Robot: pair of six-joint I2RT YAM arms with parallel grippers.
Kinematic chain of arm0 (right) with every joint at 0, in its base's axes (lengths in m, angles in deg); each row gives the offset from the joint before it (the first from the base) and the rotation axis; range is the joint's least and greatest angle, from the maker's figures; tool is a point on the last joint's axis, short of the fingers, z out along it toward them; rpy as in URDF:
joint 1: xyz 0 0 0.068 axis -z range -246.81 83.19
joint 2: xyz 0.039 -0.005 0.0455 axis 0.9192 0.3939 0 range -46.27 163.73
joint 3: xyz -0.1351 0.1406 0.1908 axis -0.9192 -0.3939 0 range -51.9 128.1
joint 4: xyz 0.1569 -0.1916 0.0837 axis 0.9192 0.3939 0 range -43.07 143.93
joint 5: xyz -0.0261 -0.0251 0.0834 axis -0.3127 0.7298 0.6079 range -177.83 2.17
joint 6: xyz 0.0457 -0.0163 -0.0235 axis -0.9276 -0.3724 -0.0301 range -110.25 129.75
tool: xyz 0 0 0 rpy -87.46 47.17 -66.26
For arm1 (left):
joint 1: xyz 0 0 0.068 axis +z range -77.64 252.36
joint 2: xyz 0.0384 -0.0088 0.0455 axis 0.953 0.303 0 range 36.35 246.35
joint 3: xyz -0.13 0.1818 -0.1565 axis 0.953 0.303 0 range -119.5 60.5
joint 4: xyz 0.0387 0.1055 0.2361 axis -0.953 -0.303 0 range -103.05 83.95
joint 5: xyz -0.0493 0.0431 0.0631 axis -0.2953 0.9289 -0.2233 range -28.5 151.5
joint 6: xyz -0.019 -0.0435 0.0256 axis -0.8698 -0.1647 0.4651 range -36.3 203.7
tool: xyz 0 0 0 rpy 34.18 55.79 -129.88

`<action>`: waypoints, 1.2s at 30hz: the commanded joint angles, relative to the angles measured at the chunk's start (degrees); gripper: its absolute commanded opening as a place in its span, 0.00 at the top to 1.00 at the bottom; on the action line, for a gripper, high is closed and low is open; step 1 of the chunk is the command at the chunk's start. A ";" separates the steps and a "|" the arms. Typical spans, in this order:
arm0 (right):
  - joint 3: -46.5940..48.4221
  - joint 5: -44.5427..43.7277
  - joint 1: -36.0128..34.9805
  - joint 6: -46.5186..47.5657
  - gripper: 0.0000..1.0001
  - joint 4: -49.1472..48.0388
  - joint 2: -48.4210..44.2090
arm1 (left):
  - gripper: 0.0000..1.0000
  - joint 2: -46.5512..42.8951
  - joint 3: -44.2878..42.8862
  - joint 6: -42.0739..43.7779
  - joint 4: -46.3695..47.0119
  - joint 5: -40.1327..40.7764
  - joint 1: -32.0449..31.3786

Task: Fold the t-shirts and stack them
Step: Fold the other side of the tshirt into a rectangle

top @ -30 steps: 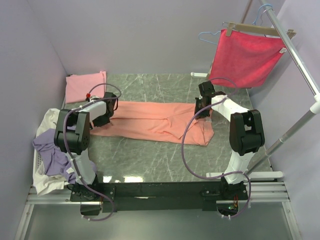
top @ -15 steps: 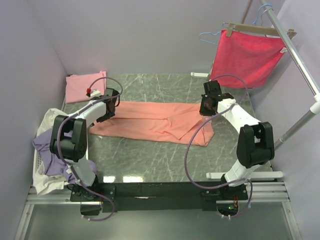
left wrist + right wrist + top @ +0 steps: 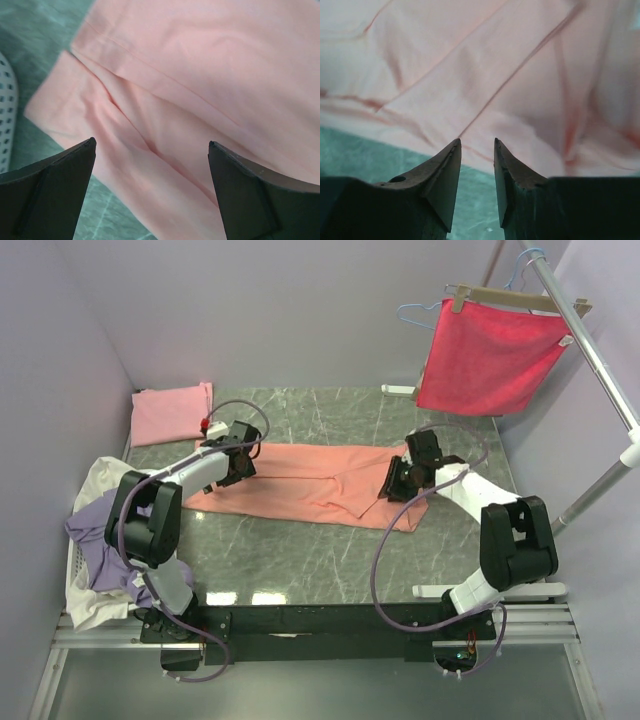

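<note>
A salmon-orange t-shirt (image 3: pixel 310 485) lies as a long folded band across the middle of the table. My left gripper (image 3: pixel 240 455) hovers over its left end, jaws wide open, with only the cloth (image 3: pixel 190 85) below the gap (image 3: pixel 151 144). My right gripper (image 3: pixel 397 480) is low over the shirt's right end; its fingers stand a little apart (image 3: pixel 476 140) with nothing between them, and the shirt's near edge (image 3: pixel 485 90) lies just ahead. A folded light pink t-shirt (image 3: pixel 170 412) sits at the back left. Lavender (image 3: pixel 100 540) and cream (image 3: pixel 100 480) shirts lie heaped at the left.
A bright crimson cloth (image 3: pixel 495 355) hangs from a hanger on the white rack pole (image 3: pixel 600 370) at the back right. A white perforated basket (image 3: pixel 75 585) holds the heap at the left edge; its rim (image 3: pixel 4 100) shows beside the shirt's left end.
Both grippers have opened, the left fully and the right partly. The left one has slid right along the shirt's left end; the right one has come nearer over the right end.
</note>
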 commanded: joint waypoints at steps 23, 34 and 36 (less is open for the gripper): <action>-6.49 4.24 -9.57 -13.16 0.59 -10.96 0.22 | 0.01 -1.68 2.21 2.13 3.21 -4.64 -1.72; -8.77 2.73 -9.83 -13.16 0.59 -12.00 1.62 | 0.01 -1.94 2.74 2.39 3.73 -4.64 -1.72; -8.16 2.74 -9.92 -13.16 0.59 -12.19 2.59 | 0.00 -1.77 2.56 2.39 3.65 -4.99 -1.72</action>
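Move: The folded t-shirt's sleeve corner, pointing at the near edge, lies about 7 cm to the right hand's left, 4 cm back and 4 cm below it. From this hand, the shirt's near right corner is roughly 7 cm back and 5 cm to the right; the left tip of the folded sleeve is 17 cm to the left and 1 cm back. From the left hand, the sleeve corner lies some 34 cm to the right and 8 cm back. Leftward and back over the folded t-shirt, the right hand swings quickly, some 7 cm to the left, its left side rolling up about 10 degrees; then it sinks about 3 cm and edges farther back, bringing the part-open fingertips down around the sleeve corner. The left hand eases about 2.5 cm right, down and back, then waits wide open over the shirt's left part. ##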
